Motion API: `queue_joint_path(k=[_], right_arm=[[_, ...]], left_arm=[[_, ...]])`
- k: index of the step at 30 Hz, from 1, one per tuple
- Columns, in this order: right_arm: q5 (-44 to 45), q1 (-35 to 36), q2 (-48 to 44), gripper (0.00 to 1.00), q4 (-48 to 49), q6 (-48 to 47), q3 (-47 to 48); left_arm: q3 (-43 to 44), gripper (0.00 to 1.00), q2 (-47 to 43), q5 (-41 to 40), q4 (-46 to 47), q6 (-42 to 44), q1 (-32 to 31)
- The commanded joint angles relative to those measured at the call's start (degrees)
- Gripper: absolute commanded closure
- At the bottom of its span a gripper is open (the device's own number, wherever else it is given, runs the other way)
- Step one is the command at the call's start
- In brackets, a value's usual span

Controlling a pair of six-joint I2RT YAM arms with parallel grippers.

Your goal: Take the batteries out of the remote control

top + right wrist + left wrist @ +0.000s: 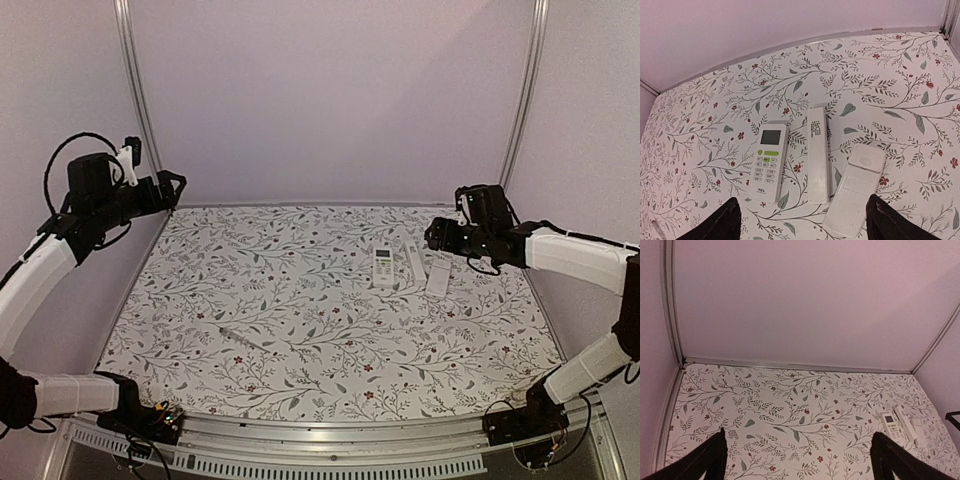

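Three white remotes lie side by side at the back right of the table. One lies face up with a screen and green buttons (768,162) (384,266). A slim one (818,154) (414,259) lies face up. A wider one (856,190) (439,275) lies back up with its cover on. No batteries show. My right gripper (802,222) (436,236) hovers open above the remotes, empty. My left gripper (799,460) (175,188) is open and empty, raised at the far left of the table. The remotes also show in the left wrist view (891,425).
A thin pale stick-like thing (243,338) lies on the floral tablecloth (300,300) left of centre. Pink walls and metal frame posts (135,90) enclose the table at the back and sides.
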Motion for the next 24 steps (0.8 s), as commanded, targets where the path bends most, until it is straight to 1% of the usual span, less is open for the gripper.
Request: queue_joint_path(k=[1, 4, 8, 12, 15, 18, 20, 24], right_arm=[[6.30, 5.52, 8.91, 0.15, -8.27, 4.15, 6.35], [7.94, 8.77, 17.89, 0.16, -10.39, 4.40, 12.60], [11.50, 12.55, 27.89, 0.17, -13.77, 4.66, 21.31], [11.78, 14.46, 35.94, 0.17, -16.09, 4.46, 27.66], [12.10, 15.38, 39.01, 0.16, -16.51, 4.25, 30.18], [15.11, 16.32, 42.59, 0.15, -19.30, 4.81, 33.69], [17.09, 16.81, 44.82, 0.16, -21.05, 5.54, 35.35], [17.10, 16.87, 46.48, 0.19, -21.35, 6.53, 35.54]], left_arm=[[-4.60, 0.00, -0.39, 3.29, -0.31, 2.38, 5.87], [-6.73, 0.00, -2.17, 0.00, -0.39, 2.27, 6.80], [-7.33, 0.00, -5.20, 0.70, 0.58, 3.16, 6.83], [-8.48, 0.00, -8.51, -4.64, 1.25, 5.14, 7.27], [-8.93, 0.00, -9.60, -6.80, 0.94, 6.33, 7.36], [-9.14, 0.01, -9.84, -8.25, 0.95, 6.74, 7.38], [-9.16, 0.00, -9.63, -7.74, 1.09, 6.67, 7.38], [-9.06, 0.00, -8.70, -6.03, 0.99, 6.43, 7.38]])
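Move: Ahead and to the left of the right hand lies the remote control, about 9 cm farther out, 12 cm left and roughly 20 cm below. Between the two, a narrow white bar sits 7 cm right of the remote and 2 cm farther out. A white slab lies 6 cm ahead of the right hand and 1 cm to its right. From the left hand, the remote is some 12 cm ahead, 44 cm right and 35 cm lower. Swooping down and left over the narrow white bar towards the remote, the right hand sinks about 15 cm and swings 13 cm left, edging forward too. It tips down and rolls left-side-down some 20 degrees each, fingers staying open above the remote's near end. The empty left hand backs off left about 6 cm, dipping and rising again, then drawing back slightly. ##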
